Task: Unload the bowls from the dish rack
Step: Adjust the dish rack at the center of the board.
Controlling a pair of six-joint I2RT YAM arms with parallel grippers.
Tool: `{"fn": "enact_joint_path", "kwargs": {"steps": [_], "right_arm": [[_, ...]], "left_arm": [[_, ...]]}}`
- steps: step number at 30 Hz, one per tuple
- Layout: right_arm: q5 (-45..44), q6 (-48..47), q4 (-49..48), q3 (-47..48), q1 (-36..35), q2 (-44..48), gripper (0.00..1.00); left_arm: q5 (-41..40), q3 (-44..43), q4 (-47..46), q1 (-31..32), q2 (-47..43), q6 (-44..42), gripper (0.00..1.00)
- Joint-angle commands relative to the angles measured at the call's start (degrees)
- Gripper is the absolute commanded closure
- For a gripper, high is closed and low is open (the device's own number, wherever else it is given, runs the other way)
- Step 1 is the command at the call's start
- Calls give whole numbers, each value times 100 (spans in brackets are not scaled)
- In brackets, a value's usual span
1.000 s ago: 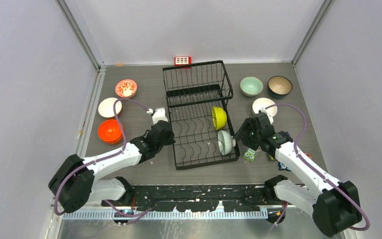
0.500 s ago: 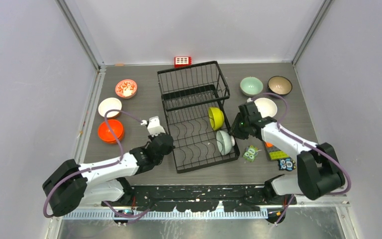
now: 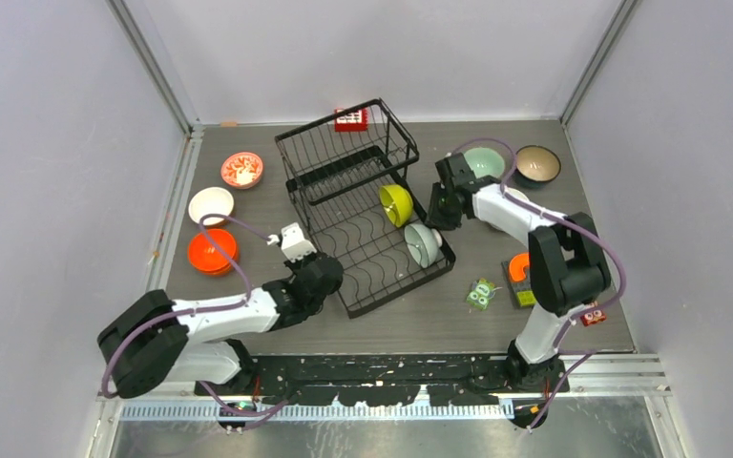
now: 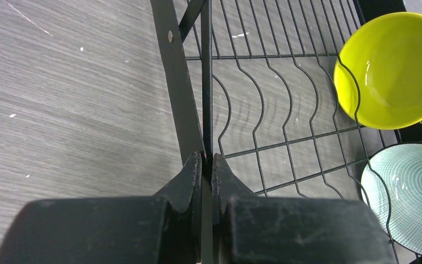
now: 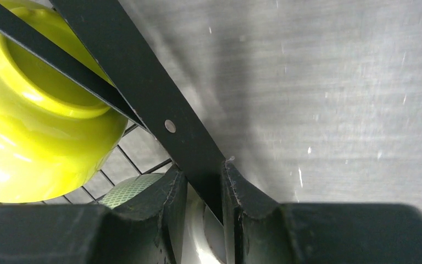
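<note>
The black wire dish rack stands skewed in the middle of the table. Two bowls stand on edge in its lower tier: a lime-yellow one and a pale mint patterned one. My left gripper is shut on a thin wire at the rack's near-left edge. My right gripper is shut on the flat black bar of the rack's right side.
Left of the rack lie a red-patterned bowl, a white bowl and an orange bowl. At the right are a mint bowl and a dark bowl. An owl card and toy blocks lie near right. A red block is behind the rack.
The right gripper closed on the rack's right bar and swung toward the back. The rack turned counter-clockwise, its far end shifting left. The left gripper stayed shut on the rack's edge.
</note>
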State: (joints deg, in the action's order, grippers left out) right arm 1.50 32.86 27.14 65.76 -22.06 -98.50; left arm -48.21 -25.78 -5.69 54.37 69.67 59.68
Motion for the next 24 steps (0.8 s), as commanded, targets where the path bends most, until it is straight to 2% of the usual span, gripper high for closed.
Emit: {"fn": "enact_joint_path", "kwargs": {"steps": [1, 3, 6, 8, 10, 17, 24], "right_arm": [[288, 97, -514, 1019, -129, -772, 69], [216, -32, -247, 1472, -134, -1046, 64], [-42, -174, 192, 2001, -134, -1296, 48], [-453, -212, 306, 2059, -132, -1221, 40], [-754, -237, 406, 2026, -114, -1002, 36], [-1493, -358, 765, 1978, -34, -316, 30], [-1894, -421, 1036, 1915, -17, 173, 29]], "left_arm": [[1126, -296, -888, 258, 637, 496, 100], [1099, -358, -1037, 266, 867, 631, 100], [1022, -411, -1166, 274, 1097, 766, 100], [947, -454, -1159, 276, 1138, 787, 100], [893, -492, -1109, 275, 1122, 726, 99], [822, -579, -701, 273, 844, 507, 71], [835, -572, -389, 276, 547, 407, 60]]}}
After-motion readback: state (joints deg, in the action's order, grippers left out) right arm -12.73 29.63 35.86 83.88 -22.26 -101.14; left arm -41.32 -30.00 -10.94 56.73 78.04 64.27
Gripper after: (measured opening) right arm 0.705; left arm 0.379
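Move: Both hands are already on the dish rack's lower frame. The rack's middle lies about 12 cm to the left and 4 cm back from the right hand, and 12 cm to the right and 4 cm ahead of the left hand, roughly at finger height. From the right hand, the yellow bowl stands some 8 cm left and 3 cm ahead, and the pale green bowl about 2 cm left and 6 cm back. Right hand goes 7 cm forward with the rack's edge, opens, rises; left shifts 5 cm right, opening. ##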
